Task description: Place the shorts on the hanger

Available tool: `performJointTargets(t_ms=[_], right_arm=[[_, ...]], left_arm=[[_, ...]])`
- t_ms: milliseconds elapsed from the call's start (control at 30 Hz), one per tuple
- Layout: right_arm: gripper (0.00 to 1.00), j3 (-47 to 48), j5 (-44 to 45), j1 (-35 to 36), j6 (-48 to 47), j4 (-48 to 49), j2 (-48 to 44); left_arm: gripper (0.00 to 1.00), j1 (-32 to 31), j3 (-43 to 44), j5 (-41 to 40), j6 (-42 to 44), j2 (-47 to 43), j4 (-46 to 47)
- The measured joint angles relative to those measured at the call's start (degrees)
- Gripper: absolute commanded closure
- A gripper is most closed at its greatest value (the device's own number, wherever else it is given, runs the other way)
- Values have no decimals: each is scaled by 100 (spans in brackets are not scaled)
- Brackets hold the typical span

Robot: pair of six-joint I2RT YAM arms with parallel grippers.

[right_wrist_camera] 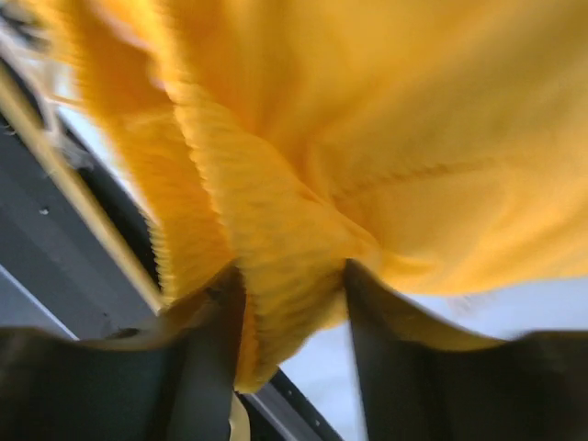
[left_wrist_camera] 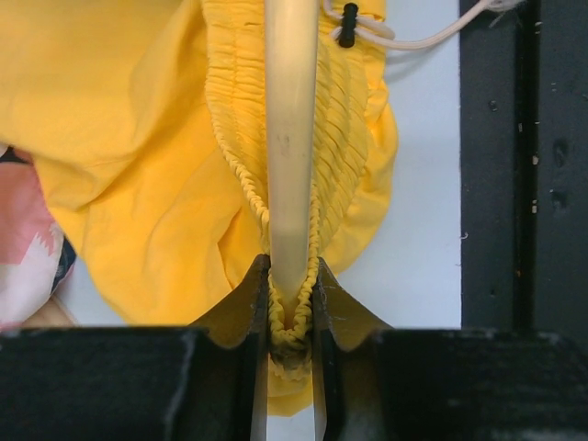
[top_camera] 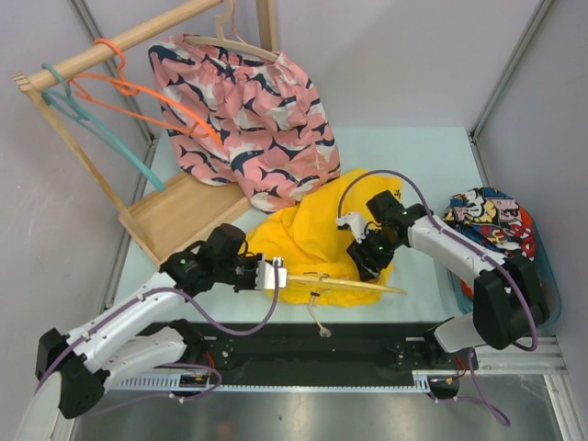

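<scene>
The bright yellow shorts (top_camera: 308,230) lie bunched in the middle of the table. The thin pale-yellow hanger (top_camera: 358,286) lies along their near edge. My left gripper (top_camera: 274,276) is shut on the end of the hanger arm (left_wrist_camera: 291,138) and on the gathered waistband wrapped round it (left_wrist_camera: 344,110). The pale drawstring (left_wrist_camera: 413,39) trails toward the black rail. My right gripper (top_camera: 367,262) is at the right end of the waistband. In the blurred right wrist view a thick fold of the shorts (right_wrist_camera: 289,266) fills the gap between its fingertips and touches both. The hanger arm (right_wrist_camera: 78,207) runs just left of them.
Pink whale-print shorts (top_camera: 253,119) hang on a wooden hanger from the rack at the back left, beside an orange hanger (top_camera: 138,90) and a teal hanger (top_camera: 101,124). The rack's wooden base (top_camera: 170,225) stands behind my left arm. A multicoloured garment (top_camera: 491,225) fills a blue bin at the right.
</scene>
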Motion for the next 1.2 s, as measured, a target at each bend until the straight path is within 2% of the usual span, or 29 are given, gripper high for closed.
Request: performJointTargets(t_ms=[67,100,167,433,567,900,1200], right_arm=[[78,-101,120,-254,0,9,81],[89,-120,153,-409,-35,11,107],[100,-144,177,-754,-50,37,118],[100,-144,-234,-1545,-243,61,-267],[100,-144,-426,-1996,-466,-33,-442],[100,-144,-640,-2529,-1003,-439,-986],[100,-146,-636,-2577,-1305,-540,-1366]], left_arm=[[100,184,0,52,9,-85,-13],[100,341,0,109,15,-136,-55],[100,662,0,214,98,-216,-85],[100,1742,0,1029,713,-389,-144],[100,2083,0,1231,984,-319,-184],[100,2153,37,1296,1360,398,-55],[100,2153,175,1246,1338,841,140]])
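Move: The right gripper has the right corner of the yellow shorts' waistband between its half-open fingertips, about 1 cm to its right and 1 cm below. The hanger's free tip is some 7 cm right of this hand, 6 cm back and 2 cm higher; the drawcord lies about 11 cm left, 8 cm back and 3 cm lower. From the left gripper, already holding the other hanger end and waistband corner, the right corner is roughly 21 cm right, 3 cm ahead and 5 cm lower. Shut the right fingers on the waistband's right corner while sweeping right, then keep pulling it outward, about 10 cm right and 3 cm forward in all, lifting some 5 cm after a slight dip and turning a little clockwise. Meanwhile bring the left gripper, still pinching hanger end and waistband together, about 6 cm forward and 4 cm left, away from the right hand, rising briefly before sinking back. ##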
